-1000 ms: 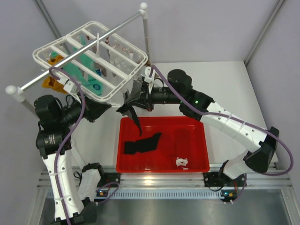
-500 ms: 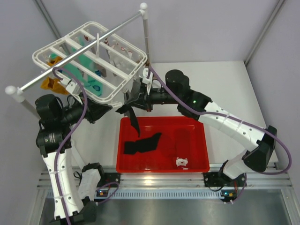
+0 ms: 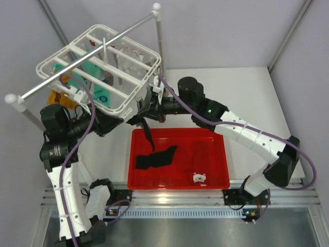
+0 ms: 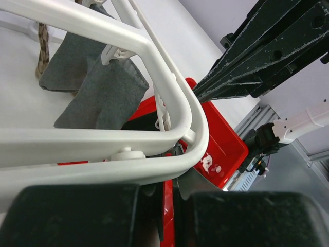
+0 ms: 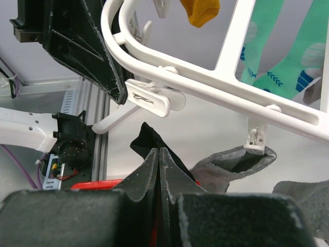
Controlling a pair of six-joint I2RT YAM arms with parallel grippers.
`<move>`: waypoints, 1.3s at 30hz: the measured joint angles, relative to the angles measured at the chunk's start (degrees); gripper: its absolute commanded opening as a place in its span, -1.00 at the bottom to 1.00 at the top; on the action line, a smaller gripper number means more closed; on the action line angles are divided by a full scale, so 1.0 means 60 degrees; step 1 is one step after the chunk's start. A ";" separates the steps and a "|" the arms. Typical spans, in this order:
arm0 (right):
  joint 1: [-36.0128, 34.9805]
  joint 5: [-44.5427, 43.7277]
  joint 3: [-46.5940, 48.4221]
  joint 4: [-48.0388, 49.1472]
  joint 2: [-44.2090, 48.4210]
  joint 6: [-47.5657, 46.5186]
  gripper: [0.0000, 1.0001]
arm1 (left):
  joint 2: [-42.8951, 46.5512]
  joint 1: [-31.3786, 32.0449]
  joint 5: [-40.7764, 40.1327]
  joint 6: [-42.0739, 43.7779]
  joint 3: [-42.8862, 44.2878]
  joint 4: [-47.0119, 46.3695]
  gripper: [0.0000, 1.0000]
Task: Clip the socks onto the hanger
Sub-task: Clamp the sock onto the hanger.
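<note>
The white slatted hanger (image 3: 128, 98) hangs from the rail at the upper left. My left gripper (image 3: 119, 117) is shut on a clip on the rim at its near corner (image 4: 198, 121). Just right of it, my right gripper (image 3: 140, 117) is shut on a black sock (image 3: 148, 135) that dangles over the tray. In the right wrist view the sock's tip (image 5: 148, 140) sticks up past the shut fingertips (image 5: 159, 150), a little below a white clip (image 5: 154, 96) on the rim. Another black sock (image 3: 155, 157) lies in the red tray (image 3: 218, 141).
Grey socks (image 4: 97, 92), teal patterned socks (image 5: 280, 64) and an orange-yellow sock (image 5: 200, 10) hang clipped to the frame. The metal rail (image 3: 82, 59) with white-capped poles crosses above it. A small white item (image 3: 199, 178) lies in the tray's near right corner.
The hanger has barely moved. My right arm has shifted left with the black sock. Both grippers stay shut.
</note>
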State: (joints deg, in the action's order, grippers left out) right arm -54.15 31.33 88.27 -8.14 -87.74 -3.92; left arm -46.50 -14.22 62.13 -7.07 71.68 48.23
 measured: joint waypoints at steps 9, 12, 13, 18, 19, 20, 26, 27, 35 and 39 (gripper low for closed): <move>0.0131 -0.0342 0.0408 0.0135 -0.0018 0.0004 -1.00 | 0.0036 0.0000 -0.0044 -0.0262 0.0058 0.0011 -1.00; 0.0135 -0.0463 0.0572 0.0277 -0.0015 -0.0004 -1.00 | 0.0036 0.0000 -0.0058 -0.0339 0.0076 0.0007 -1.00; 0.0135 -0.0488 0.0608 0.0288 -0.0015 -0.0018 -1.00 | 0.0040 0.0004 -0.0080 -0.0364 0.0091 0.0007 -1.00; 0.0135 -0.0568 0.0612 0.0255 -0.0015 -0.0382 -1.00 | 0.0040 0.0011 -0.0095 -0.0444 0.0164 0.0007 -1.00; 0.0138 -0.0572 0.0616 0.0248 -0.0015 -0.0455 -1.00 | 0.0040 0.0011 -0.0098 -0.0448 0.0182 0.0011 -1.00; 0.0138 -0.0572 0.0627 0.0233 -0.0015 -0.0543 -1.00 | 0.0040 0.0011 -0.0106 -0.0452 0.0197 0.0011 -1.00; 0.0142 -0.0532 0.1016 0.0102 -0.0018 -0.0845 -1.00 | 0.0036 0.0011 -0.0146 -0.0441 0.0251 0.0062 -1.00; 0.0142 -0.0525 0.1111 0.0109 -0.0018 -0.0849 -1.00 | 0.0033 0.0011 -0.0160 -0.0437 0.0259 0.0087 -1.00; 0.0135 -0.0259 0.1501 0.0055 -0.0018 -0.0892 -1.00 | -0.0029 0.0015 -0.0229 -0.0368 0.0386 0.0244 -1.00; 0.0109 -0.0044 0.1504 -0.0124 -0.0036 -0.1002 -1.00 | -0.0029 0.0015 -0.0248 -0.0368 0.0412 0.0266 -1.00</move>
State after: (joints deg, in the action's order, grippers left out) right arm -53.49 31.07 97.30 -8.88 -87.96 -9.93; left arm -46.68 -14.13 60.64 -9.28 74.15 49.82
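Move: The hanger's corner clip, gripped by the left hand, is about 5 cm left of, 3 cm back from and 6 cm above the right hand, which holds the black sock. From the same hand, the hanger corner is about 7 cm left, 4 cm back and 9 cm up, and the nearer clipped grey sock about 5 cm ahead, 2 cm left and 3 cm lower. The clip sits roughly 1 cm ahead and 1 cm right of the left hand point, level. Still pinching the black sock, the right hand rises about 7 cm towards the clip kept in the left fingers. ##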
